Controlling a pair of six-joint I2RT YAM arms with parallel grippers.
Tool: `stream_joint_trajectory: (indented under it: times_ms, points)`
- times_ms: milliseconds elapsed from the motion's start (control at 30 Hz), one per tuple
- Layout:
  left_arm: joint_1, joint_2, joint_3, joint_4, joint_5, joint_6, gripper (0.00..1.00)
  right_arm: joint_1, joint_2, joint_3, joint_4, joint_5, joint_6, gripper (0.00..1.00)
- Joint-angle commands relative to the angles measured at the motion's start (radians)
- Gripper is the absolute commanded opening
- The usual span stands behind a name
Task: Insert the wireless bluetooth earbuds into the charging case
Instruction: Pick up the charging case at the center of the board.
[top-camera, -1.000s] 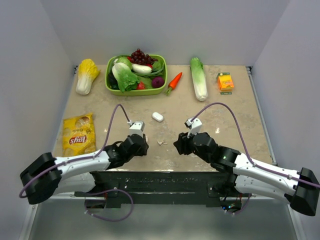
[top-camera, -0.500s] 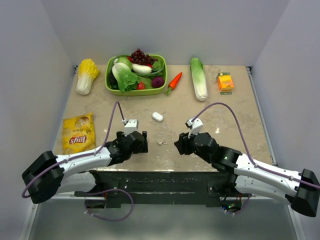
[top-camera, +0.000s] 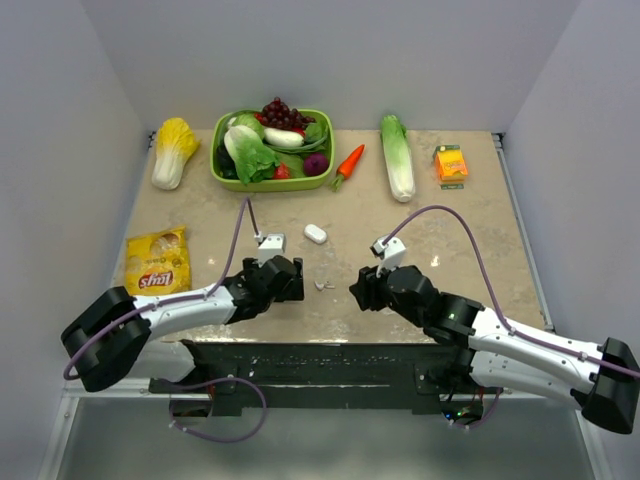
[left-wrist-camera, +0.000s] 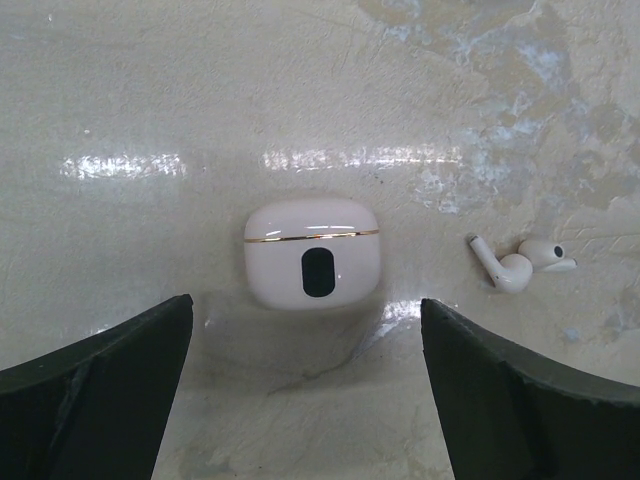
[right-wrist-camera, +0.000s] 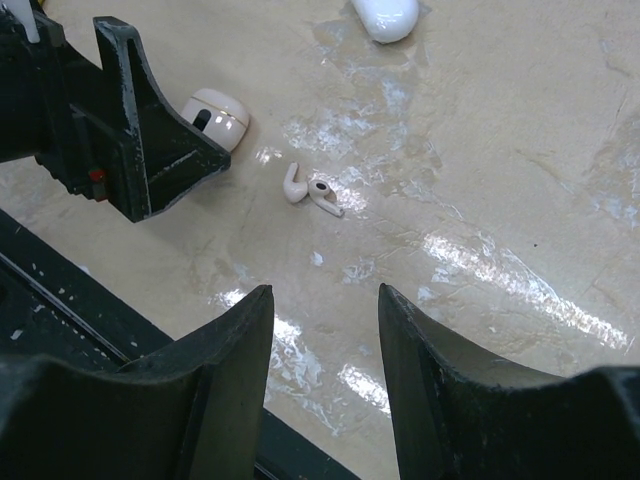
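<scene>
The charging case (left-wrist-camera: 312, 250) is a glossy white pebble with a gold seam and a dark oval window. It lies shut on the table just ahead of my left gripper (left-wrist-camera: 306, 322), which is open wide with its fingertips on either side of the case's near end. Two white earbuds (left-wrist-camera: 520, 262) lie together on the table right of the case. In the right wrist view the earbuds (right-wrist-camera: 308, 190) and the case (right-wrist-camera: 218, 116) lie beyond my right gripper (right-wrist-camera: 325, 290), which is open and empty. From above, the earbuds (top-camera: 322, 285) lie between the left gripper (top-camera: 288, 278) and right gripper (top-camera: 357, 290).
A small white oval object (top-camera: 315, 233) lies farther up the table. At the back are a green basket (top-camera: 225, 178) of vegetables, a carrot (top-camera: 348, 163), a long cabbage (top-camera: 398, 157), a yellow cabbage (top-camera: 174, 152) and an orange box (top-camera: 451, 164). A chips bag (top-camera: 157, 268) lies at the left.
My left gripper has gone from shut to wide open, and its wrist has shifted slightly up the table. The right arm has not moved.
</scene>
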Motion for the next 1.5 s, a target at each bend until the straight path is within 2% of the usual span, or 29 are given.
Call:
stream_joint_trajectory:
  times_ms: [0,133,333,600,1000,1233,1367,1467]
  points:
    - [0.007,0.038,0.047,0.022,-0.008,-0.020,0.99,-0.002,0.003,0.030,0.029,0.006,-0.013,0.50]
    - [0.005,0.098,0.087,0.002,-0.022,-0.026,0.96,-0.002,0.006,0.033,0.029,0.004,-0.011,0.50]
    - [-0.001,0.170,0.138,-0.031,-0.045,-0.029,0.84,-0.002,0.000,0.030,0.024,0.012,-0.010,0.50]
    - [-0.009,0.181,0.135,-0.054,-0.054,-0.031,0.76,-0.002,-0.003,0.022,0.025,0.015,-0.004,0.50]
    - [-0.006,0.251,0.161,-0.084,-0.053,0.009,0.74,-0.002,-0.011,0.016,0.022,0.018,0.004,0.50]
    - [-0.007,0.257,0.158,-0.093,-0.050,0.000,0.66,-0.002,-0.011,0.013,0.021,0.021,0.003,0.50]
    - [-0.009,0.254,0.155,-0.114,-0.056,-0.008,0.67,-0.002,-0.010,0.012,0.021,0.020,0.003,0.50]
    - [-0.018,0.251,0.156,-0.137,-0.070,-0.018,0.73,-0.002,-0.011,0.009,0.024,0.020,0.001,0.50]
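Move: The charging case lies about 3 cm ahead of the open left hand, 1 cm to its right and 3 cm below. The earbuds are roughly 10 cm to the right of that case and 1 cm nearer the base; the other white case sits some 12 cm beyond the charging case and 8 cm to its right. From the right hand, the charging case is about 17 cm left, 1 cm ahead and 13 cm below. The left hand sinks and reaches forward, about 2 cm each, bringing its partly closing fingers astride the charging case. ##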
